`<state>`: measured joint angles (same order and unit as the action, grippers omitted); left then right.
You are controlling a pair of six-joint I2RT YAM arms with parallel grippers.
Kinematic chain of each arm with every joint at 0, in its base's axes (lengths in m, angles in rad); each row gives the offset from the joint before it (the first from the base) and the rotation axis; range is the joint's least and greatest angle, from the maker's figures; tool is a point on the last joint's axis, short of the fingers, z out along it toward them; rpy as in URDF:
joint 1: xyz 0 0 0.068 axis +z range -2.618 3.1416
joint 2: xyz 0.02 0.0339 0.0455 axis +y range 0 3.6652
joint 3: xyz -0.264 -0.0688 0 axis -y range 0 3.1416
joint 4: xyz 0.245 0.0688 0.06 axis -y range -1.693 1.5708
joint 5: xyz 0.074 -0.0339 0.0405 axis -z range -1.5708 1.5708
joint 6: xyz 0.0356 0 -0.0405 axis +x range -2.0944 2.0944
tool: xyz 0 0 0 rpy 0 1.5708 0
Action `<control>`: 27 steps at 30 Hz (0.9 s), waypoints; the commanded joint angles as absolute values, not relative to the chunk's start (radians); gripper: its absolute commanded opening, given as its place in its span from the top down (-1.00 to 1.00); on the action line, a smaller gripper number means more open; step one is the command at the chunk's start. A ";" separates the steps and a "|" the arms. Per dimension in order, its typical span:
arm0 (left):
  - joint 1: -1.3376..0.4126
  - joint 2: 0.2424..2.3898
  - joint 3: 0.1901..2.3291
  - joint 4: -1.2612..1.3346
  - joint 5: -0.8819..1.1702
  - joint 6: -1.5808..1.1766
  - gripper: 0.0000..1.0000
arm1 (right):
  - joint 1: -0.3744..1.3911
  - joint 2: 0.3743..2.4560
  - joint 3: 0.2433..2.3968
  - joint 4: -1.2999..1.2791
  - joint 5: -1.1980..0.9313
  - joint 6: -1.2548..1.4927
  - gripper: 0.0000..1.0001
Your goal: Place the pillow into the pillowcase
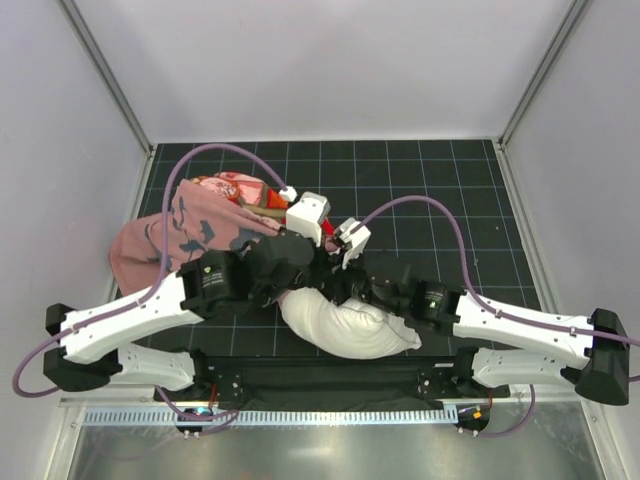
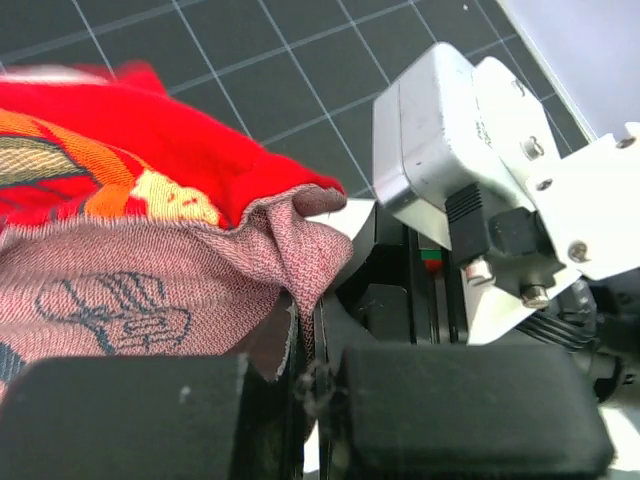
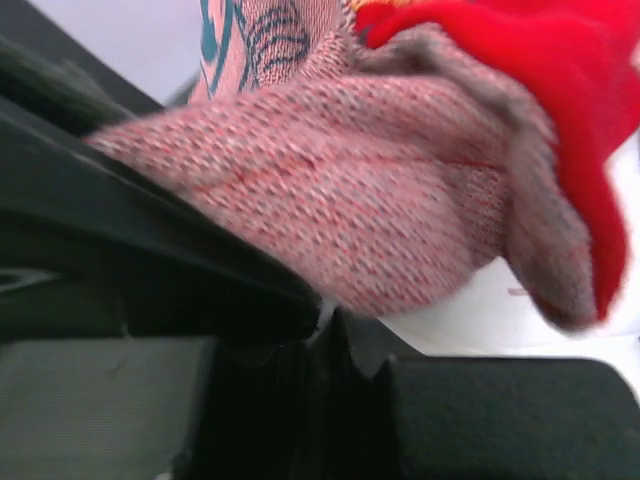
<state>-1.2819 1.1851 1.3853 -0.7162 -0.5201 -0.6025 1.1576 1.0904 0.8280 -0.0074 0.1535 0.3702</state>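
The pillowcase (image 1: pixel 190 225) lies bunched at the left back of the mat, pale pink side up with red print showing. The white pillow (image 1: pixel 350 328) lies crumpled near the front, under the two wrists. My left gripper (image 2: pixel 312 335) is shut on a pink-backed edge of the pillowcase (image 2: pixel 150 250). My right gripper (image 3: pixel 335 325) has its jaws closed on another fold of the pillowcase (image 3: pixel 350 190), with the pillow (image 3: pixel 480 320) showing white just beneath. Both grips sit close together above the pillow's back edge.
The black gridded mat (image 1: pixel 440 190) is walled by pale panels on three sides. The right wrist's white camera housing (image 2: pixel 450 130) sits right beside my left gripper. Purple cables (image 1: pixel 215 150) loop over the back of the mat.
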 commanded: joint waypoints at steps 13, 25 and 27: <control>-1.437 1.124 1.621 -0.395 -0.336 -0.696 1.00 | 1.177 0.919 0.794 0.422 0.180 0.521 0.92; -1.408 1.380 2.110 -0.813 -0.428 -0.738 0.89 | 1.134 0.859 1.002 -0.054 0.303 0.883 0.92; -1.344 1.437 2.174 -0.894 -0.385 -0.776 0.90 | 1.070 0.851 0.996 -0.165 0.213 0.975 0.92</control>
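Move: The pillow's exposed end, its corner already pinched in the right fingers, bulges below both hands: its middle is about 17 cm below the left hand, 6 cm back and 6 cm to its right, and some 12 cm below, 4 cm back and 3 cm right of the right hand. The pillowcase mouth, pinched in the left fingers, is 3 cm ahead, 3 cm left and 4 cm above the right hand. The bulk of the pillowcase spreads 27 cm left of the left hand, 12 cm ahead and 20 cm below. The pillowcase mouth, still pinched by the left hand, is hoisted almost straight up, nearly 20 cm and a little back, while the pillow's pinched corner goes up some 12 cm with the right hand, which then edges to its right, away from the mouth. Both hands tip their fingers upward by 20 to 30 degrees, grips kept. ##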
